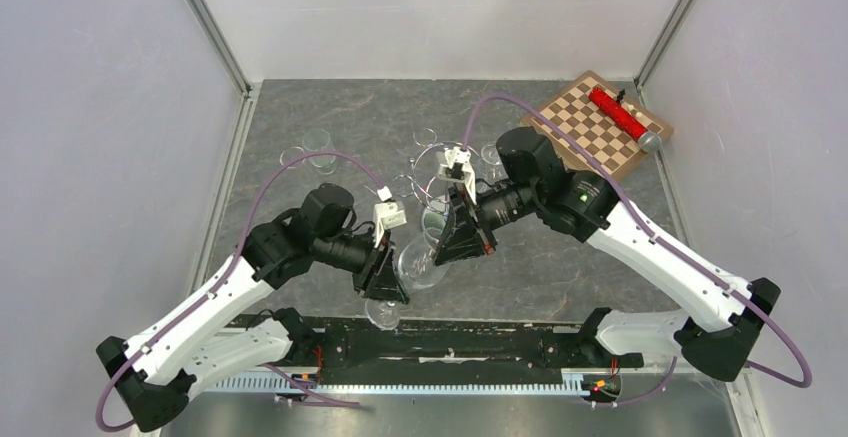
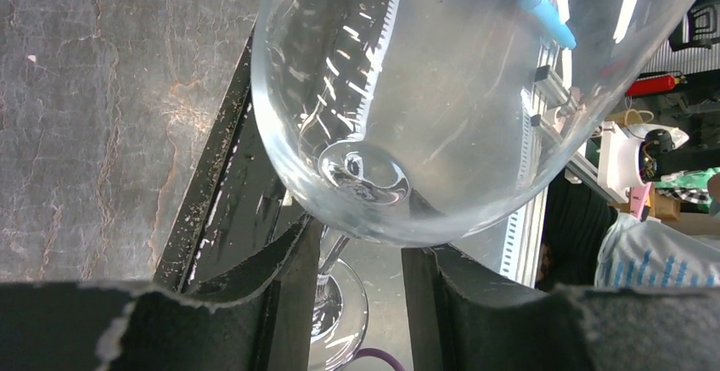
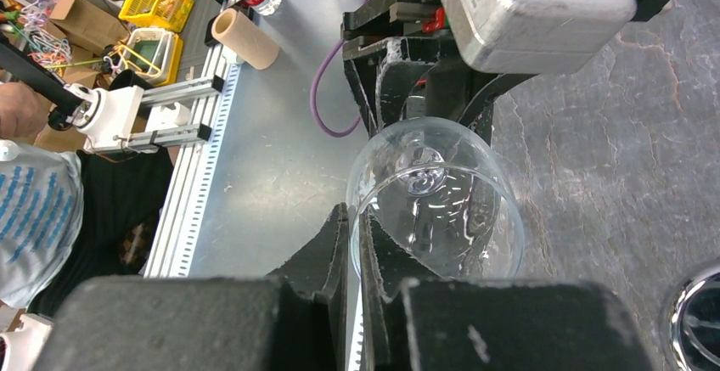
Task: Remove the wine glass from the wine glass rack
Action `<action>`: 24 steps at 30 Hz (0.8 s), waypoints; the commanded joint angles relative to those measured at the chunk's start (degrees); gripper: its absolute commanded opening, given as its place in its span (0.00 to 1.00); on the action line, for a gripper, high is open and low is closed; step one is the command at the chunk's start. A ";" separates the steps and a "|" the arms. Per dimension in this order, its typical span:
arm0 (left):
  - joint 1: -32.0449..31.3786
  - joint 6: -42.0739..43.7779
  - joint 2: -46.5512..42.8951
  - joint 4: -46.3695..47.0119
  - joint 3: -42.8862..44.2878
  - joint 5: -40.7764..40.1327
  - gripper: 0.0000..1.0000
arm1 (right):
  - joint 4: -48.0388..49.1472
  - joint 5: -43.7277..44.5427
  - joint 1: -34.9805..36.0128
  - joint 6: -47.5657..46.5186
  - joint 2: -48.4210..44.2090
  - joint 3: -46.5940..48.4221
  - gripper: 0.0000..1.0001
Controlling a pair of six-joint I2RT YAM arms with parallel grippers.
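The wine glass (image 1: 418,262) lies tilted between my two arms, off the wine glass rack (image 1: 436,169), which stands behind them. My right gripper (image 3: 355,235) is shut on the wine glass (image 3: 441,201), pinching the rim of its bowl. My left gripper (image 2: 361,278) is open, its jaws standing apart on either side of the stem (image 2: 333,256). The stem runs close by the left finger (image 2: 284,295) and well clear of the right one. The bowl (image 2: 407,91) fills the left wrist view and the foot (image 2: 340,311) shows below it, over the near rail.
Two clear glasses (image 1: 318,147) stand at the back left of the dark stone tabletop. A chessboard (image 1: 590,132) with a red object (image 1: 618,112) on it lies at the back right. The rack's chrome base (image 3: 700,324) shows at the right wrist view's corner. White walls enclose the table.
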 commanded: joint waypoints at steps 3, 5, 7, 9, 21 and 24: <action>-0.12 0.05 1.82 3.73 2.74 1.56 0.46 | 0.54 2.41 -0.16 -1.86 -4.38 -2.40 0.00; -0.11 0.28 2.57 3.73 2.92 1.34 0.46 | 1.45 2.73 -0.11 -1.09 -5.62 -3.68 0.00; -0.12 0.48 3.13 3.80 2.96 1.11 0.48 | 2.27 3.02 -0.15 -0.50 -6.93 -4.76 0.00; -0.10 0.50 3.63 4.06 2.97 0.76 0.48 | 2.80 3.44 -0.15 -0.09 -7.88 -5.74 0.00; -0.05 0.77 5.12 4.24 3.67 -3.16 0.48 | -8.22 15.85 -0.15 -4.73 -11.77 -6.18 0.00; -0.05 0.93 4.66 4.08 3.84 -4.22 0.47 | -11.53 23.06 -0.15 -3.84 -12.91 -5.98 0.00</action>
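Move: The right gripper already pinches the wine glass by its rim; the glass slants away below it, its middle some 3 cm back, 5 cm left and 5 cm lower. The left fingers stand open around its stem, with the glass's middle about 1 cm ahead, 2 cm right and 3 cm up. From the right hand the rack stands roughly 17 cm ahead, 1 cm right and 10 cm lower; a hanging glass lies about 18 cm ahead, 9 cm right, 8 cm lower. Keep the rim pinched and draw the wine glass out from between the left fingers with the right gripper, going right and down together, about 5.5 cm in all. Meanwhile turn the right wrist some 10 degrees clockwise and dip its fingers a little. Let the left gripper stay half open and empty, easing about 2 cm forward and slightly right. ##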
